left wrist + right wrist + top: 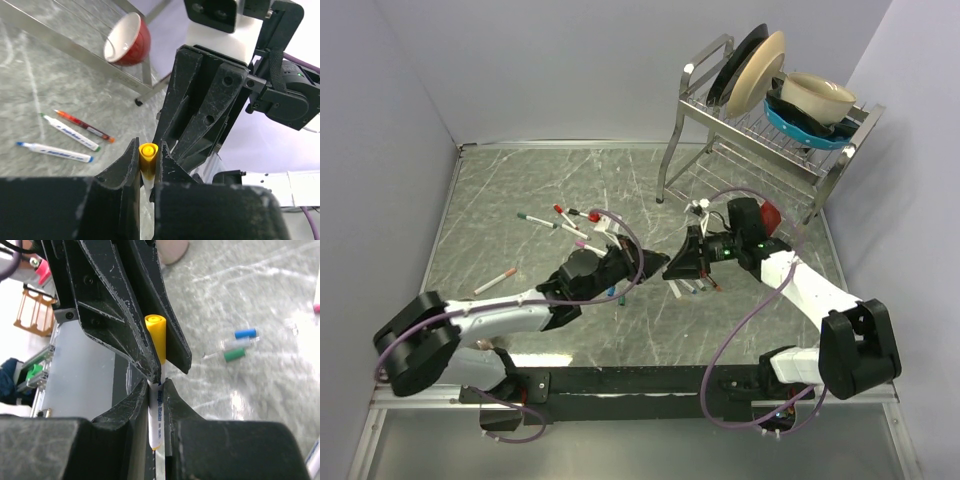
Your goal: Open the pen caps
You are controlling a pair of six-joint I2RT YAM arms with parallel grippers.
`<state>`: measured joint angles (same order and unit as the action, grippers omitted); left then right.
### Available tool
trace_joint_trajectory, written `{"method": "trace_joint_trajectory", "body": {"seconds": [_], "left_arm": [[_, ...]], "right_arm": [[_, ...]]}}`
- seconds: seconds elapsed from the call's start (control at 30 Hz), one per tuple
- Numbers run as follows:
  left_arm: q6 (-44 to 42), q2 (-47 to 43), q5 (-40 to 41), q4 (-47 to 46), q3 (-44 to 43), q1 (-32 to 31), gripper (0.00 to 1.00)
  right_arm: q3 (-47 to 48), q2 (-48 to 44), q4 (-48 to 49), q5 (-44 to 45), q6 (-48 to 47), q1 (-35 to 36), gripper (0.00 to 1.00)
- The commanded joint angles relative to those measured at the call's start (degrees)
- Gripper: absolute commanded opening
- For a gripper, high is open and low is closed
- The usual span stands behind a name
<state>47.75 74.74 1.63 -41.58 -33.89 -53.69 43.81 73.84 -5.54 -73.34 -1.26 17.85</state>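
A white-barrelled pen (156,412) with a yellow cap (156,335) hangs in the air between both arms. My right gripper (157,385) is shut on the barrel. My left gripper (148,150) is shut on the yellow cap (147,159), end-on in its wrist view. In the top view the left gripper (655,263) and right gripper (682,265) meet tip to tip above the table's middle. Several capped pens (560,218) lie at the back left. Loose blue (245,333) and green (234,355) pen caps lie on the table.
A metal dish rack (692,120) with plates and bowls stands at the back right, and a red bowl (129,39) lies beside its legs. Uncapped pens (70,132) lie under the grippers. One pen (495,281) lies alone at the left. Grey walls close the table's sides.
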Motion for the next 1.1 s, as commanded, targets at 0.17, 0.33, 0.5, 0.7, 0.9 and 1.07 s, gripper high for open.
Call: {"method": "trace_joint_trajectory", "body": {"seconds": [0.17,0.33,0.5,0.7,0.9,1.07], "left_arm": [[-4.2,-17.1,17.1,7.2,1.4,10.1,0.01],[-1.2,-21.3,16.1,10.5,7.0,11.7,0.01],[7.6,-23.4,14.7,26.5,10.8,11.7,0.01],[13.4,-26.1,12.9,32.9,18.7,11.7,0.01],[13.8,-23.2,13.3,33.6,19.5,11.7,0.01],[12.5,-16.0,11.0,31.3,18.5,11.7,0.01]], "right_arm": [[3.5,3.4,-11.9,7.7,-6.9,3.6,0.0],[5.4,3.7,-14.6,14.6,-8.8,3.9,0.0],[5.0,1.0,-14.3,40.2,-9.0,3.9,0.0],[5.9,3.5,-15.0,50.7,-8.4,3.0,0.0],[8.6,9.2,-17.0,55.2,-8.8,3.0,0.0],[8.7,10.7,-16.9,56.3,-9.2,3.1,0.04]]}}
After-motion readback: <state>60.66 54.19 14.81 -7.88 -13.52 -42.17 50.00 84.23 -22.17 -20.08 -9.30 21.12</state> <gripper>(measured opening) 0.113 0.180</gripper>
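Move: The left hand pinches the yellow cap; the loose blue cap lies about 12 cm to its left and 4 cm ahead, the green cap 9 cm left and 1 cm ahead, both some 22 cm below. The right hand holds the yellow pen's body; from it the uncapped green pen lies about 10 cm ahead and 7 cm right, the blue pen 9 cm ahead and 3 cm right, the red pen 10 cm ahead and 11 cm right, all 18 cm lower. Keeping its pinch on the yellow cap, the left hand pulls it off the pen to the left and up, then sinks over 20 cm beside the loose caps, its fingers tipping down. The right hand, dragged briefly left with the pull, keeps the pen body and goes down, forward and right over the laid-out pens, swinging its fingers some 45 degrees downward. ##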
